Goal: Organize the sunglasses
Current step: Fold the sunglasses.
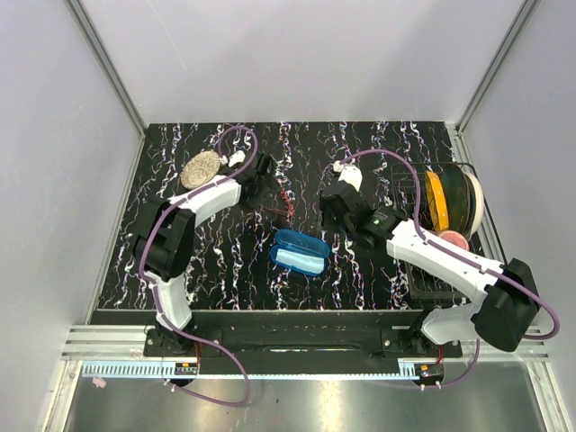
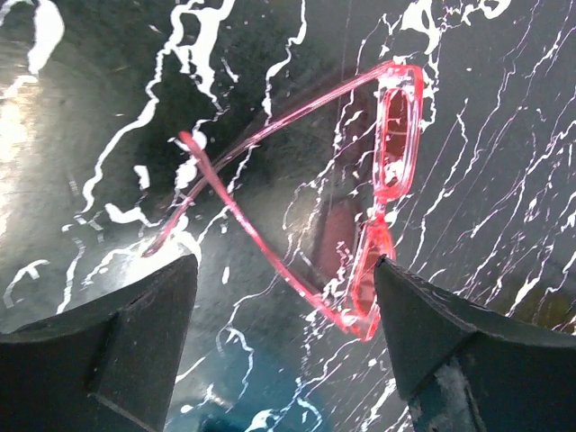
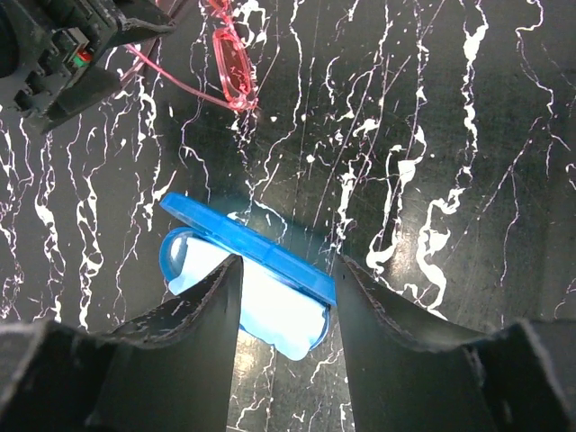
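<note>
The sunglasses point(image 2: 397, 135), with a thin pink frame and pink lenses, lie on the black marbled table, arms unfolded and crossing. My left gripper point(image 2: 286, 263) hovers over them, open wide; its right fingertip point(image 2: 389, 279) is close to one end of the frame, and nothing is gripped. From above, the sunglasses point(image 1: 284, 203) lie just right of the left gripper point(image 1: 267, 187). The blue case point(image 3: 256, 241) lies open with a light blue cloth point(image 3: 274, 310) inside. My right gripper point(image 3: 289, 261) is open above it, holding nothing. The sunglasses point(image 3: 232, 72) show beyond the case.
A wire basket point(image 1: 409, 270) at the right edge holds a dark and yellow round object point(image 1: 443, 202) and a pink thing point(image 1: 451, 239). A beige round disc point(image 1: 200, 168) lies at the back left. The case point(image 1: 300, 245) sits mid-table between both arms.
</note>
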`<action>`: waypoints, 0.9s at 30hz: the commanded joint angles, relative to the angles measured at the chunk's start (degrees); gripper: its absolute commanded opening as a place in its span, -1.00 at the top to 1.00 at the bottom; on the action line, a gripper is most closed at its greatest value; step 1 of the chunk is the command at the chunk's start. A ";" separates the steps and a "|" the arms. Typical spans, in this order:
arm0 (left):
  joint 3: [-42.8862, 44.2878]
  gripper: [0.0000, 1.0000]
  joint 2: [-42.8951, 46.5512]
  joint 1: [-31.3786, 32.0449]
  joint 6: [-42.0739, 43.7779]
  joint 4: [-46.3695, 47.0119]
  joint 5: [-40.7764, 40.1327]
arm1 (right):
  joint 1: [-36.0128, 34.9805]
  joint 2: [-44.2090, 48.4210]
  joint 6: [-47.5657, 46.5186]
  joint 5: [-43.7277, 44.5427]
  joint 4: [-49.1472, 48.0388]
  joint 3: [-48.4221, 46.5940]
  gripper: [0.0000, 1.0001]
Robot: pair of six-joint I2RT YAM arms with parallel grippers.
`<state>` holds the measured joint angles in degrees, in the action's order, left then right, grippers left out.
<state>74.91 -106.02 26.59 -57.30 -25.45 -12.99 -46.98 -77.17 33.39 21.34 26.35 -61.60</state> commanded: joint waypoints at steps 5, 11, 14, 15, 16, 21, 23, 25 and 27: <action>7.00 -0.56 -7.26 0.22 -7.04 1.63 3.85 | 2.95 0.79 -0.52 -0.95 0.19 -0.80 -0.03; 6.83 -0.20 -9.56 0.57 -8.53 1.63 4.82 | 4.61 1.84 -0.52 -1.22 0.19 0.61 -0.03; 6.03 -0.11 -9.65 0.57 -8.71 1.90 4.38 | 5.23 2.28 -0.34 -1.31 0.11 1.13 -0.03; 5.95 -0.08 -9.73 0.48 -8.53 1.90 4.21 | 5.41 2.37 -0.34 -1.39 0.11 1.31 -0.03; 6.03 -0.03 -9.82 0.48 -8.45 1.90 4.20 | 5.41 2.46 -0.43 -1.39 0.02 1.48 -0.03; 5.42 0.15 -10.00 0.57 -8.27 1.90 4.21 | 5.85 3.07 -0.17 -1.74 0.02 2.27 -0.03; 4.98 0.18 -10.08 0.66 -8.01 1.90 3.94 | 5.94 3.25 -0.08 -1.83 -0.24 2.54 -0.03; 4.89 0.19 -10.44 0.75 -7.57 1.90 3.94 | 6.02 3.60 0.01 -1.92 -0.24 2.80 -0.03; 4.98 0.21 -10.88 0.75 -7.13 1.72 3.85 | 6.02 3.86 0.27 -1.92 -0.33 3.07 -0.03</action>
<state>80.01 -116.14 27.07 -64.99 -24.69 -9.17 -41.45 -75.50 33.45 19.84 26.46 -59.02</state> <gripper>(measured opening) 0.405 0.513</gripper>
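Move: The open sunglasses lie right below and ahead of my left hand: their middle is about 4 cm ahead, 5 cm to the right and 5 cm down, while the near temple crosses some 1 cm ahead and 3 cm to the right. The blue case stands roughly 12 cm back and 12 cm right of that hand, the round trivet 12 cm ahead and 17 cm left. From my right hand the sunglasses are about 16 cm ahead, 11 cm left and 16 cm down. I sink my left hand about 4 cm, easing some 3 cm to the right and a touch forward, until my fingertips straddle the near temple of the sunglasses. As I come down I narrow my wide-open fingers to about half that gap, without shutting them. My right hand, empty, backs off about 3 cm to its right, away from the sunglasses. ##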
